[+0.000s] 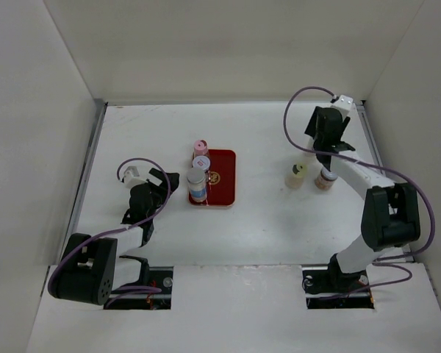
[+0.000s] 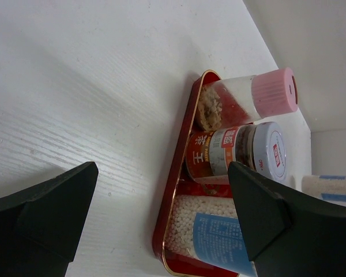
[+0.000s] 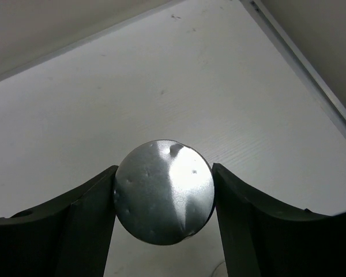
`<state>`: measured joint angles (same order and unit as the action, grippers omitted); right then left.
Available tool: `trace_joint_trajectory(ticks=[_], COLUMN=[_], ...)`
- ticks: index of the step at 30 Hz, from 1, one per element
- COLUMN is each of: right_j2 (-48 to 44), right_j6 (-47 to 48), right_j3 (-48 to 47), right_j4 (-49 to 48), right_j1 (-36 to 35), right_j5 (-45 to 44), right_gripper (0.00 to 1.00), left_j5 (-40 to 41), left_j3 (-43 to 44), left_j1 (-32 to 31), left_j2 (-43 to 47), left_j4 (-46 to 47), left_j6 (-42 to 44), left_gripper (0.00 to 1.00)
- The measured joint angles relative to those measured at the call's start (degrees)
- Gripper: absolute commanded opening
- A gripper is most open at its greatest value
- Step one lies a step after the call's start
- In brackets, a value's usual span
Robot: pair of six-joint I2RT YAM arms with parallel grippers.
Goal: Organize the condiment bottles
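Note:
Three condiment bottles stand along the left side of the red tray (image 1: pixel 222 179): a pink-capped one (image 1: pixel 200 145), a silver-capped one with a red label (image 1: pixel 201 163) and a blue-labelled one (image 1: pixel 197 185). My left gripper (image 1: pixel 167 182) is open just left of the tray, level with the blue-labelled bottle (image 2: pixel 219 236); its fingers (image 2: pixel 52 202) hold nothing. On the right stand a yellow-green-capped bottle (image 1: pixel 296 175) and a pinkish bottle (image 1: pixel 324 179). My right gripper (image 3: pixel 164 190) holds another, whitish bottle, with both fingers (image 3: pixel 86 208) pressed against its round silver cap (image 3: pixel 161 184).
White walls enclose the table on three sides, and a metal rail (image 3: pixel 311 69) runs along the right edge near my right arm. The right half of the red tray (image 1: pixel 228 165) is bare. A further beige bottle with blue bands (image 2: pixel 328 187) shows beyond the tray.

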<state>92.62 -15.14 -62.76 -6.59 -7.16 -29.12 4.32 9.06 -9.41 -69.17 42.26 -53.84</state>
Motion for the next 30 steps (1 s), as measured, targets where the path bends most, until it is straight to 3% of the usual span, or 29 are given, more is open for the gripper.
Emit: trace_joint_trajectory(ticks=[7,15,22,30], right_j2=[-4.9,4.17,13.77,17.66], right_j6=[0.48,0.24,0.44,1.88], right_j3=[-1.29,-8.98,-16.61,-18.27], right_j4=[-5.92,-6.1,-5.27,-4.0], right_j1=[-15.04,-28.37,-33.05,-33.79], right_j5=[3.04,7.72,8.87,8.35], right_gripper=[0.54,0.55,0.55,0.57], left_j5=[-0.04,-0.09,-0.28,-0.48], left_j3=[0.0,0.0,0.0,0.0], left_j1=[0.02,0.02,0.15,0.37], left_j2=[-0.13,-0.31,-0.31,-0.37], left_j4=[0.0,0.02,0.02,0.04], left_j6=[-0.02,-0.02,-0.04,-0.22], left_gripper=[1.0,1.0,1.0,1.0])
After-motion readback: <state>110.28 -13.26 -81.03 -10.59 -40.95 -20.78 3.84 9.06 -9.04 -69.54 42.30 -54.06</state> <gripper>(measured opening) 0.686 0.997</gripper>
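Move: The silver-lidded bottle is already gripped in the right hand; its goal, the free far-right corner of the tray, lies about 35 cm left, 2 cm back and 12 cm below. The pink-lidded bottle stands some 8 cm left of that corner and level with it, the white-lidded jar about 7 cm left of it and 6 cm nearer. From the left hand, the corner is roughly 21 cm right, 8 cm ahead and 2 cm below. The silver-lidded bottle, kept in the right hand's steady grip near its lid, is swept about 35 cm left towards the tray's far-right corner in a quick arc that climbs some 7 cm, then sinks back to its starting height as it slows over the tray. The hand swings about 40 degrees counter-clockwise on the way. ##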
